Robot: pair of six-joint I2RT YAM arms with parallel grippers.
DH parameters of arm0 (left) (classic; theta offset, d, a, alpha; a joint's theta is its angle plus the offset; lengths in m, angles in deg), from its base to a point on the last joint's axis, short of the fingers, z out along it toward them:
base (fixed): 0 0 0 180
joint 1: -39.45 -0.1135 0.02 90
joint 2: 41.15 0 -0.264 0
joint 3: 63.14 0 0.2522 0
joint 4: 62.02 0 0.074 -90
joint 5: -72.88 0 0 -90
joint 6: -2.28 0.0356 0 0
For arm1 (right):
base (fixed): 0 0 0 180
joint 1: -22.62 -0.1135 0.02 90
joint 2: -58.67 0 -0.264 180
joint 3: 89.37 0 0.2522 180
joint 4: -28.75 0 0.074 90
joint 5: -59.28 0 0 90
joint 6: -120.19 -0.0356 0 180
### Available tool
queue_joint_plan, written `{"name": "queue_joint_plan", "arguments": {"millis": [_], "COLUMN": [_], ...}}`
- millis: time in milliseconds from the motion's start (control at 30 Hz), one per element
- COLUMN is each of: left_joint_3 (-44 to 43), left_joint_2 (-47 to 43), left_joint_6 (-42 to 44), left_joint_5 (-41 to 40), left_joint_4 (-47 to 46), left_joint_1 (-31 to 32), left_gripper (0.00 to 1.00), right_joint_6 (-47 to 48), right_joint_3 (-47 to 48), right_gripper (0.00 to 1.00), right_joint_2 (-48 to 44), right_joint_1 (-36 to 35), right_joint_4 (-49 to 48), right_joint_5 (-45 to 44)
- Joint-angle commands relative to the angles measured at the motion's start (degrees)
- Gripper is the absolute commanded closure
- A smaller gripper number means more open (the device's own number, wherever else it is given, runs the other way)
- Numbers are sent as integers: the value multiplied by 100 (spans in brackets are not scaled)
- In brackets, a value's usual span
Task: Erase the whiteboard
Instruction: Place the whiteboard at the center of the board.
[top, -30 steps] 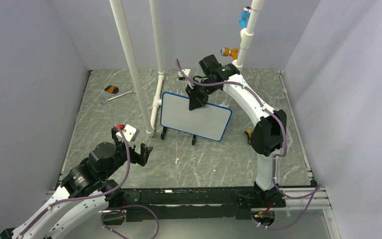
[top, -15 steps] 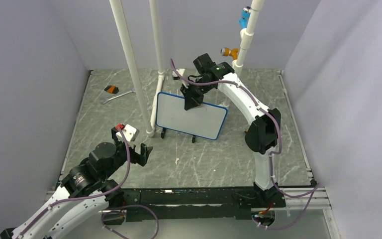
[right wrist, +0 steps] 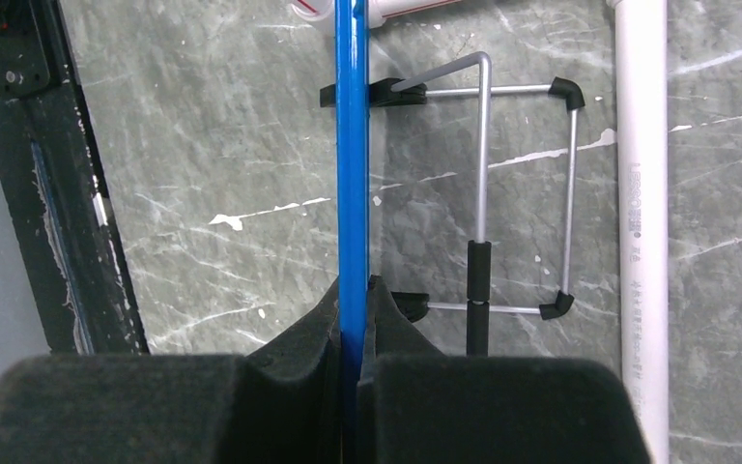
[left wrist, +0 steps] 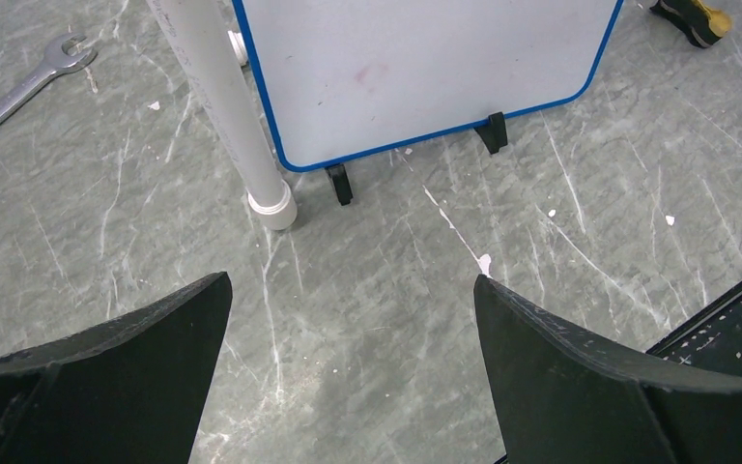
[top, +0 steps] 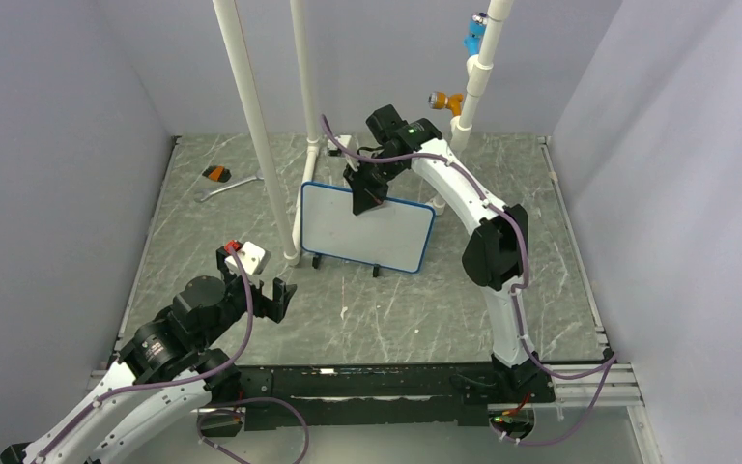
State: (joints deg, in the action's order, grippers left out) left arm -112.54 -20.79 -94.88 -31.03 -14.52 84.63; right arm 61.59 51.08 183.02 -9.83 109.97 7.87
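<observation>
The whiteboard (top: 367,230) stands upright on small black feet near the middle of the table, with a blue frame and a plain white face. The left wrist view shows a faint pink smudge on the whiteboard (left wrist: 425,68). My right gripper (top: 362,198) is shut on its top edge. In the right wrist view, the blue frame (right wrist: 351,145) runs straight down between the pinching jaws of the right gripper (right wrist: 353,290), with the wire stand (right wrist: 481,164) behind it. My left gripper (top: 263,290) hovers low at the near left, open and empty. Bare table shows between the fingers (left wrist: 155,338) of the left gripper (left wrist: 351,319).
White PVC pipes (top: 251,126) rise just left of the board, and one pipe foot (left wrist: 272,208) almost touches its lower corner. A wrench (top: 227,186) and a small orange-black object (top: 216,174) lie at the far left. A yellow-black object (left wrist: 693,14) lies right of the board.
My right arm has carried the whiteboard to the left, toward the white pipe, with its grip on the top edge unchanged. The left arm has stayed still.
</observation>
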Motion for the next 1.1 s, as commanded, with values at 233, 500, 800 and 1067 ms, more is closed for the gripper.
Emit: {"name": "queue_joint_plan", "arguments": {"millis": [233,500,800,1067], "left_joint_3": [-111,-119,-116,-110], "left_joint_2": [3,-3,-23,-7], "left_joint_6": [5,4,17,21], "left_joint_5": [84,157,246,365], "left_joint_4": [-139,-163,-188,-220], "left_joint_1": [-76,-132,-208,-274], "left_gripper": [1,1,1,1], "right_joint_6": [-56,-174,-296,-284], "right_joint_3": [356,428,567,554], "right_gripper": [61,40,23,19], "right_joint_2": [10,21,148,-28], "right_joint_1": [-7,-2,167,220], "right_joint_4": [-40,-227,-414,-511], "right_joint_5": [-150,-752,-1194,-1413]}}
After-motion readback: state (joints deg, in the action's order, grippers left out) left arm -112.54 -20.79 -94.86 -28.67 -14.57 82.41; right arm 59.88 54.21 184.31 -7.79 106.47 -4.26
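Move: The right hand still pinches the whiteboard's top edge near its middle; the whiteboard's centre lies roughly 9 cm below and 2 cm back. The stand's left clip is some 11 cm left, 3 cm back, the right clip 3 cm right, 3 cm back, both about 17 cm down; the pipe crossbar lies about 11 cm ahead, as low. From the left hand the whiteboard is around 16 cm ahead, 18 cm right, 11 cm lower. Right fingers open wide, letting go of the whiteboard's top edge as the hand shifts about 5 cm forward, slightly right. ##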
